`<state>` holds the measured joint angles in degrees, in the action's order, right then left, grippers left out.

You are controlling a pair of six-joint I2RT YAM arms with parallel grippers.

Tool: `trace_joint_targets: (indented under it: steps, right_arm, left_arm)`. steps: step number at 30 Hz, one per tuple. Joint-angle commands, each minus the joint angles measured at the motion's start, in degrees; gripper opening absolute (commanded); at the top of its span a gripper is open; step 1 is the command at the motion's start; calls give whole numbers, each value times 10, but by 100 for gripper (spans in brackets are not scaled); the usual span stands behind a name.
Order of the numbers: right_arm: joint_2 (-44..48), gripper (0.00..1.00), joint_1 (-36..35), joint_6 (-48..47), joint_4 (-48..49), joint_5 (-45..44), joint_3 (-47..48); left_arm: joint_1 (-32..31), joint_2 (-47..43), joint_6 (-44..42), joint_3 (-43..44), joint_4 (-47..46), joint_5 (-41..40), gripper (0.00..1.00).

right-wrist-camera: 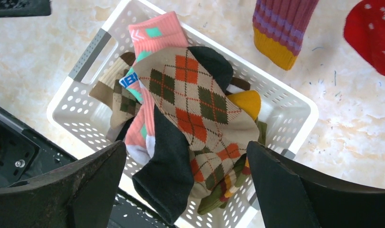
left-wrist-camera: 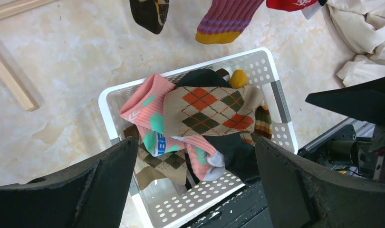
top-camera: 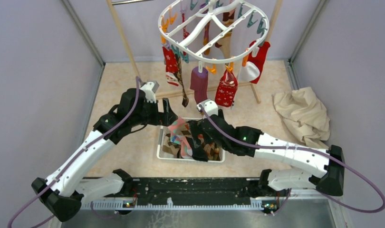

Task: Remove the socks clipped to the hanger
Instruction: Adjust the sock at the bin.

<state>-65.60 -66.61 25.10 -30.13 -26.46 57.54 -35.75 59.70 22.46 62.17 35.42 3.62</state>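
The white oval hanger (top-camera: 210,61) hangs at the top middle with socks clipped to it: red patterned ones (top-camera: 226,89), a purple one (top-camera: 198,84) and a red and white one (top-camera: 257,59). Below it a white slotted basket (top-camera: 160,151) holds loose socks, with a brown argyle sock (left-wrist-camera: 209,111) and a pink one (left-wrist-camera: 145,102) on top. A black sock (right-wrist-camera: 167,175) droops over the basket's near wall. My left gripper (left-wrist-camera: 193,142) and right gripper (right-wrist-camera: 186,145) both hover open above the basket, with nothing between their fingers.
A wooden pole rack (top-camera: 121,38) stands behind the hanger, its base bar (left-wrist-camera: 10,76) lying on the floor. A crumpled beige cloth (top-camera: 302,116) lies to the right. Purple walls close in both sides.
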Motion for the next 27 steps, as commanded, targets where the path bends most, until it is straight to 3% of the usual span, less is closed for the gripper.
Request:
trace_joint_targets:
  steps: [1,8,16,22,27]
  right_arm:
    - [51,99,11,2,-7,-16,9]
    - [51,99,24,12,15,48,-39]
    - [107,98,37,51,26,-10,-98]
    - [140,98,121,18,16,21,-93]
    - [114,98,229,9,1,66,-87]
  left_arm:
    - [0,-43,1,-21,9,-22,99]
    - [1,-54,9,-44,19,-30,99]
    - [5,-97,16,-75,12,-115,99]
    - [48,-83,10,-105,-24,-130,99]
    - [145,-5,-4,-129,-76,-53,99]
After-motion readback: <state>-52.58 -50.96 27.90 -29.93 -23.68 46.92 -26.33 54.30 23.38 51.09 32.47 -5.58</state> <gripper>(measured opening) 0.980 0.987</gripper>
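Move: The argyle sock in the bin lies about 3 cm ahead of the right hand, 1 cm to its left and 15 cm below; the bin's middle is level with that hand and 2 cm to its left. The purple sock hangs 11 cm ahead and slightly higher, with the red snowflake sock 9 cm ahead and 9 cm right. From the left hand the argyle sock is about 10 cm right, 2 cm back and 19 cm below; the dark hanging sock is 8 cm ahead, 5 cm right. Outward, away from each other and from the argyle sock, both empty hands swing with fingers staying wide open: the left some 8 cm to the left, sinking about 5 cm and reaching forward late, the right about 9 cm to the right, ending a little farther forward after a dip. The left turns nearly 20 degrees counter-clockwise, the right about 15 clockwise. ##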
